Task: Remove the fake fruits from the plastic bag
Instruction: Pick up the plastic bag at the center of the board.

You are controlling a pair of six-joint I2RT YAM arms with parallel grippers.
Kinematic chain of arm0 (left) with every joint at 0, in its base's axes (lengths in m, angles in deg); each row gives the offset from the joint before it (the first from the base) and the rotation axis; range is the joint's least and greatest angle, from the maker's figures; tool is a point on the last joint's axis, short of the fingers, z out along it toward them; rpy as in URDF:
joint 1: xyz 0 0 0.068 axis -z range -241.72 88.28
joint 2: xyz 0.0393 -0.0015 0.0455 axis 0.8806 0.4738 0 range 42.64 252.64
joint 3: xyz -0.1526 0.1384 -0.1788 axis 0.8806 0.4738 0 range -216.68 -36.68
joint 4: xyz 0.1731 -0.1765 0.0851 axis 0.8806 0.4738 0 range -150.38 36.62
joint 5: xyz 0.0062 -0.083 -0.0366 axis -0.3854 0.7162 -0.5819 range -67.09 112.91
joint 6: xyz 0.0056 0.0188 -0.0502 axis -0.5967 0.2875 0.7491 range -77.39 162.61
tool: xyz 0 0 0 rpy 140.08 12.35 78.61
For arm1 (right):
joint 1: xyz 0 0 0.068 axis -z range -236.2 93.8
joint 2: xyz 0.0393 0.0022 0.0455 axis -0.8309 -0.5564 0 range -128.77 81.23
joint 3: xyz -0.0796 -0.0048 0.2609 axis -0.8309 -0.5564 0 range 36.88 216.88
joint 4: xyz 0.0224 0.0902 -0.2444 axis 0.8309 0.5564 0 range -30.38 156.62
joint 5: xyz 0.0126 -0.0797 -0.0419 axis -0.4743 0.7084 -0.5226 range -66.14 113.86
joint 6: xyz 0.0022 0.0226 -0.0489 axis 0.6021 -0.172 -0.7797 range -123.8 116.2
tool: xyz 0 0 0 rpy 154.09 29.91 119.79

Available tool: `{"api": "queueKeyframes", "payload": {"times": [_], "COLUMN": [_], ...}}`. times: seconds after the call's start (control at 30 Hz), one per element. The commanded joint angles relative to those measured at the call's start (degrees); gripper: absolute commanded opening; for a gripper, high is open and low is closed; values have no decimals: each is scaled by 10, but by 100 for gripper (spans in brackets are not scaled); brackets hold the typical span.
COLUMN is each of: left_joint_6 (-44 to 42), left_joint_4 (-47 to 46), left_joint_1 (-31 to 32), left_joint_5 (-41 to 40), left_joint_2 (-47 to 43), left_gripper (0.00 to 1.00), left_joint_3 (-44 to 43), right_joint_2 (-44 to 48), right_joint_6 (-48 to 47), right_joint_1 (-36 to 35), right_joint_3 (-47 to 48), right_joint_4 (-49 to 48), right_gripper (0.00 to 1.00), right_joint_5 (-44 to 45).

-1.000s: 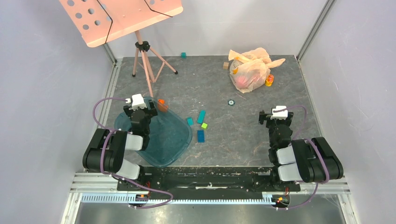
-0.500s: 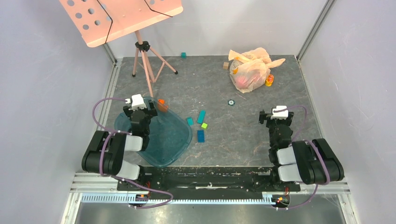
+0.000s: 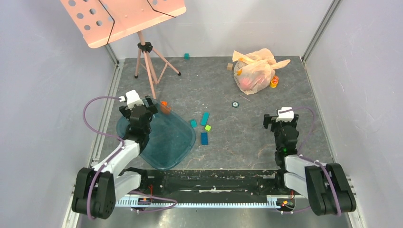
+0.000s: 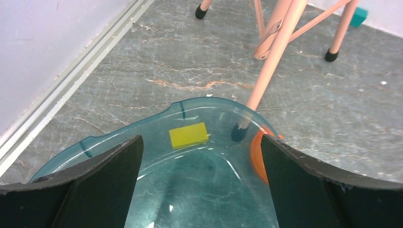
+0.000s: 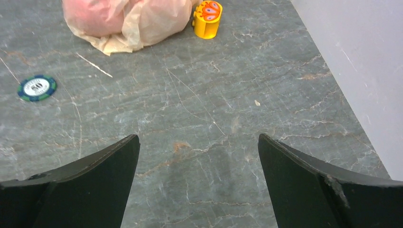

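The plastic bag (image 3: 256,70) lies crumpled at the far right of the table, peach and translucent; its lower part shows at the top of the right wrist view (image 5: 142,23). One of the fake fruits shows through it as a reddish round shape (image 3: 245,83) (image 5: 92,16); an orange-yellow one shows too. My right gripper (image 3: 281,121) (image 5: 198,140) hangs open over bare table, well short of the bag. On the left, my left gripper (image 3: 139,110) (image 4: 202,142) is open above the tray's far end, holding nothing.
Under the left gripper is a teal tray (image 3: 176,137) (image 4: 157,190) with a yellow block (image 4: 188,135). A pink music stand (image 3: 147,61) (image 4: 275,57) has one leg just behind the tray. Blue and green blocks (image 3: 204,126), a chip (image 3: 235,103) (image 5: 37,88) and a yellow toy (image 3: 274,81) (image 5: 207,14) lie about.
Both arms have swung their rear links toward the near edge. The left gripper has shifted slightly up and left; the right gripper has stayed in place. Both remain open.
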Motion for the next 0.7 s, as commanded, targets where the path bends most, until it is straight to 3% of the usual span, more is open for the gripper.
{"api": "queueKeyframes", "payload": {"times": [0.0, 0.1, 0.33, 0.53, 0.67], "left_joint_6": [122, 164, 191, 96, 80], "left_joint_4": [197, 341, 570, 642, 654], "left_joint_1": [11, 12, 12, 11, 11], "left_joint_5": [-5, 28, 139, 190, 172], "left_joint_2": [-53, -59, -63, -77, -86], "left_gripper": [100, 100, 100, 100, 100], "left_joint_3": [-82, -165, -322, -371, -363], "right_joint_2": [49, 67, 42, -35, -44], "right_joint_6": [63, 104, 143, 151, 142], "right_joint_1": [0, 0, 0, 1, 0], "right_joint_3": [52, 95, 273, 437, 464], "right_joint_4": [78, 148, 443, 633, 622], "right_gripper": [98, 98, 98, 98, 98], "right_joint_5": [16, 17, 32, 29, -28]}}
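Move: The plastic bag stands about 35 cm ahead of the right hand, 8 cm to its left and some 7 cm lower. The yellow container is about 32 cm ahead of that hand, 4 cm to its right; the poker chip lies about 18 cm ahead and 19 cm left, and the wooden block, beyond the bag, 45 cm ahead and 21 cm left. From the left hand the bag is about 32 cm ahead and 60 cm to the right, lower down. The right hand, empty and wide open, climbs about 8 cm while reaching some 7 cm forward towards the plastic bag, its fingers tipping down about 15 degrees in the later part and its left side rolling up a little, still touching nothing. The left hand, also open, rises about 10 cm and swings 5 cm left, then draws back about 4 cm above the tub, tipping down some 15 degrees, its right side rolling up as it turns slightly clockwise. ##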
